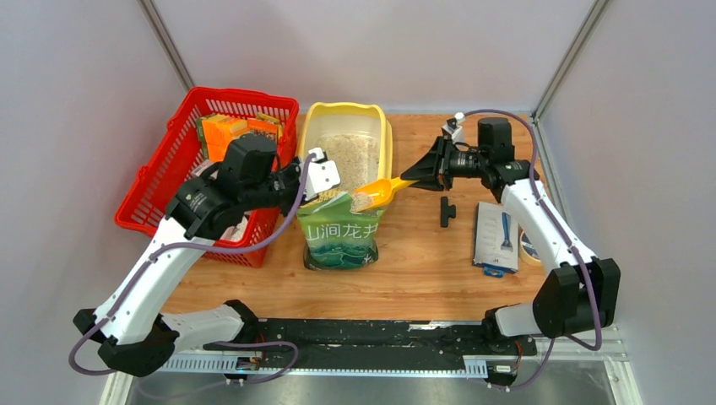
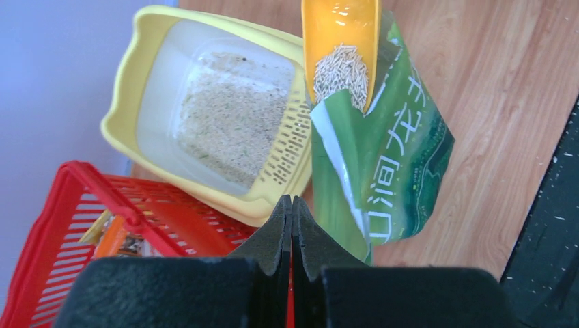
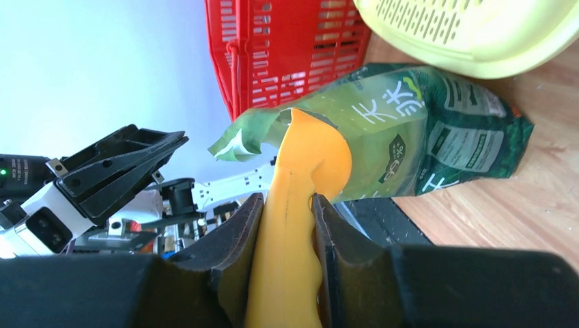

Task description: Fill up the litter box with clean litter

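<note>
The pale yellow litter box (image 1: 314, 118) stands at the back centre with clean litter (image 1: 350, 156) spread over its floor. In front of it stands the green pouch (image 1: 340, 240), its top open. My right gripper (image 1: 420, 175) is shut on the handle of an orange scoop (image 1: 382, 190). The scoop's bowl hangs over the pouch mouth and carries a heap of litter (image 2: 341, 68). My left gripper (image 2: 291, 199) is shut with nothing between its tips. It hovers just left of the pouch (image 2: 389, 157), near the box's slotted lip (image 2: 290, 147).
A red mesh basket (image 1: 169, 169) with orange packs stands left of the box, under my left arm. Right of the pouch lie a small black part (image 1: 447, 211) and a packaged brush (image 1: 496, 238). A black rail (image 1: 363, 337) runs along the near edge.
</note>
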Robot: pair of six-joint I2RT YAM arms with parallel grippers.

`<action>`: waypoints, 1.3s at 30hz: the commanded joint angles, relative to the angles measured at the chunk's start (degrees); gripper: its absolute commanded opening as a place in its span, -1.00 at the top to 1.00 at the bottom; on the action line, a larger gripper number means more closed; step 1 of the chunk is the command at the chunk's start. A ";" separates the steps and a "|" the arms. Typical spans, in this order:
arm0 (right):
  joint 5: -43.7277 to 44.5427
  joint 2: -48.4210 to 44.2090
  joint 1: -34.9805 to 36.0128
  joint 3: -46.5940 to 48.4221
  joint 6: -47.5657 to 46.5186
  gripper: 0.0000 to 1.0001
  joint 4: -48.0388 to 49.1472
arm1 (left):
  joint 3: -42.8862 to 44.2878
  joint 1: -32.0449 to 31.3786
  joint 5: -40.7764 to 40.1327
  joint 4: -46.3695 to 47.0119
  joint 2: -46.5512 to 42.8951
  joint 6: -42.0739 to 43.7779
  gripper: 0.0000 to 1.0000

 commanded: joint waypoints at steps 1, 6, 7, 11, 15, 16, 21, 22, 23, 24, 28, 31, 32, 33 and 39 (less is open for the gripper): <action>2.62 -2.16 -1.66 0.79 -0.54 1.00 2.73 | 3.11 0.57 -2.16 1.17 -1.95 0.70 1.00; -4.69 -0.93 -3.32 -8.09 -2.56 1.00 9.17 | 2.05 0.57 -2.34 2.06 -2.31 0.26 1.00; -5.83 -0.84 -3.59 -9.15 -2.13 1.00 10.91 | 2.14 0.57 -2.34 1.97 -2.39 0.26 1.00; -8.38 -0.84 -4.65 -10.57 -0.37 1.00 13.91 | 2.23 0.57 -3.03 1.71 -2.74 0.43 1.00; -9.53 -0.84 -5.09 -9.08 0.60 1.00 14.45 | 1.35 0.57 -3.30 1.71 -3.10 0.87 1.00; -10.05 -0.93 -5.09 -8.73 0.69 1.00 14.27 | 1.26 0.57 -3.22 1.88 -3.10 0.87 1.00; -11.29 -1.37 -5.88 -6.71 0.69 1.00 13.13 | 1.35 0.57 -3.04 2.06 -2.92 1.05 1.00; -11.55 -1.54 -6.06 -6.09 0.60 1.00 12.60 | 1.44 0.57 -2.87 1.88 -2.83 1.13 1.00; -11.64 -1.63 -6.23 -5.83 0.60 1.00 12.51 | 1.44 0.57 -2.25 1.62 -2.83 1.22 0.92; -11.73 -1.55 -6.50 -5.56 0.60 1.00 12.34 | 1.52 0.49 -1.81 0.66 -2.83 1.31 0.51; -12.43 -1.37 -8.07 -4.33 -0.45 1.00 9.98 | 0.73 0.57 2.14 -1.54 -3.36 0.61 -0.11; -13.30 -0.84 -8.26 -2.93 -4.05 1.00 5.85 | 0.21 0.49 6.09 -3.65 -3.36 -0.36 -0.28; -13.57 -0.58 -8.43 -2.75 -4.84 1.00 5.14 | 0.03 0.48 7.58 -3.92 -3.36 -0.62 -0.29; -13.83 -0.58 -8.43 -2.57 -4.93 1.00 4.78 | -0.32 0.48 8.12 -4.18 -3.36 -0.71 -0.32; -16.47 0.21 -9.66 -1.17 -5.11 1.00 3.81 | -1.20 0.48 7.51 -3.57 -3.36 -1.33 -0.33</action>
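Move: The right hand holds the scoop, its bowl of litter at the bag's mouth. From this hand the litter box lies about 16 cm ahead, 12 cm left and 24 cm below. The litter bag stands some 12 cm left, 7 cm back and 16 cm below, and the black clip 15 cm right, 2 cm ahead on the table. From the empty, shut left hand, the bag is roughly 7 cm right, 1 cm back and 20 cm below. Right hand draws the scoop 4 cm right at the bag's mouth, dipping midway; left opens, backs 3 cm. ##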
